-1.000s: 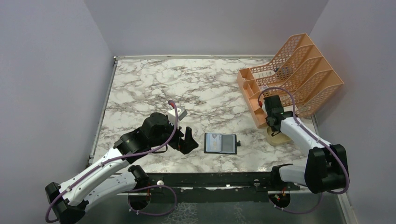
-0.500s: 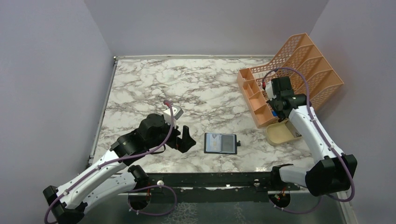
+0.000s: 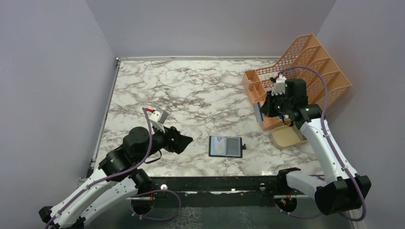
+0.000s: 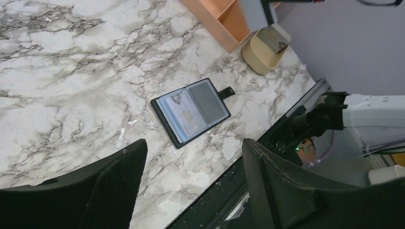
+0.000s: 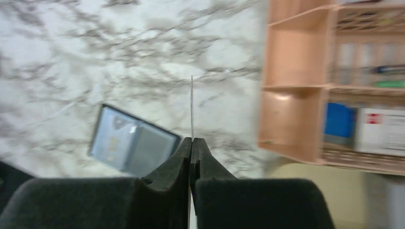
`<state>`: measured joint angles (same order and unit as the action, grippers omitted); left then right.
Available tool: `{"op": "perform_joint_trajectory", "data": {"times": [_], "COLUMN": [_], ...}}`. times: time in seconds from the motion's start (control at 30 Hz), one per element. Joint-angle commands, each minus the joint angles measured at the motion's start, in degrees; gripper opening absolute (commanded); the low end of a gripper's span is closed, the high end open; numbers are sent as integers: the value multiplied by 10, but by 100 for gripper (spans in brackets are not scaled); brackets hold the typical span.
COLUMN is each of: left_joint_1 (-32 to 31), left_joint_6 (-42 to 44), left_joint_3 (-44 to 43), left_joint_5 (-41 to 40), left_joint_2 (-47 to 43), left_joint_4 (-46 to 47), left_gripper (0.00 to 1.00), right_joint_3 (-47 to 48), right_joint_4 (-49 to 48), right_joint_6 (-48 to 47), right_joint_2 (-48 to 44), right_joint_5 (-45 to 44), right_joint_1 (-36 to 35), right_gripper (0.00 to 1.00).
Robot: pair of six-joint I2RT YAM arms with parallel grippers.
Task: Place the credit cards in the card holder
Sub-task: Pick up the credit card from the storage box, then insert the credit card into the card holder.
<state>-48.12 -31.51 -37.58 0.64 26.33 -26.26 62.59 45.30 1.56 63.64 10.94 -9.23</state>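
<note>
The black card holder (image 3: 225,146) lies open and flat near the table's front edge. One pale blue credit card (image 4: 177,113) sits in its left pocket. My right gripper (image 3: 264,109) hangs in front of the orange rack, shut on another credit card (image 3: 258,112). In the right wrist view that card (image 5: 192,107) shows edge-on, sticking up from the closed gripper (image 5: 192,141), with the card holder (image 5: 133,145) below and to the left. My left gripper (image 3: 185,140) is open and empty, left of the holder and apart from it. Its fingertips (image 4: 136,148) frame the card holder (image 4: 191,112).
An orange mesh file rack (image 3: 298,76) with small front compartments stands at the back right; white boxes (image 5: 382,129) and a blue item sit inside. A tan oval dish (image 3: 286,136) rests just in front of it, under my right arm. The table's front edge (image 4: 248,167) is close to my left gripper.
My right gripper has risen from the tan dish with a card and swung left. My left arm has drawn back to the left, away from the holder, its jaws a little narrower.
</note>
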Motion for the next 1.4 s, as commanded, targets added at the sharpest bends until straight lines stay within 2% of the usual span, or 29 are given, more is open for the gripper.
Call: {"op": "perform_joint_trajectory", "data": {"times": [0.0, 0.17, 0.3, 0.63, 0.87, 1.17, 1.27, 1.37], "left_joint_1": [-1, -1, -1, -1, -2, -3, -4, -5], "left_joint_6": [-73, -115, -151, -271, -282, -310, -316, -319], "left_joint_3": [1, 8, 8, 21, -21, -19, -18, -12], "left_joint_5": [8, 33, 71, 173, 209, 239, 243, 236], "left_joint_2": [6, 66, 135, 281, 355, 396, 405, 403], "left_joint_4": [53, 98, 178, 434, 478, 536, 546, 551], "left_gripper": [73, 69, 64, 44, 42, 40, 26, 0], "right_joint_3": [-106, -179, -242, -372, -394, -416, -422, -432], "right_joint_4": [-170, -282, -409, -706, -751, -780, -778, -779], "right_joint_6": [183, 277, 369, 614, 658, 686, 682, 670], "right_joint_2": [-44, -64, -76, -131, -131, -132, -132, -128], "right_joint_5": [231, 312, 382, 413, 423, 433, 433, 436], "right_joint_1": [4, 2, -12, -48, -53, -58, -60, -60], "right_gripper": [1, 1, 1, 1, 1, 1, 1, 1]}}
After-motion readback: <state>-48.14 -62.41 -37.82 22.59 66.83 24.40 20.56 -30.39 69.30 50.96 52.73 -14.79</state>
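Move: The card that the right hand already pinches lies about 13 cm ahead of the left hand, some 31 cm to its right and 4 cm lower. From the left hand the card holder is roughly 3 cm ahead, 17 cm right and 18 cm down. From the right hand the holder is about 9 cm back, 15 cm left and 16 cm down; the storage box is some 4 cm back, 14 cm right and 15 cm down. Right swings the card about 14 cm left and back; left reaches 15 cm right, closing on its edge. ##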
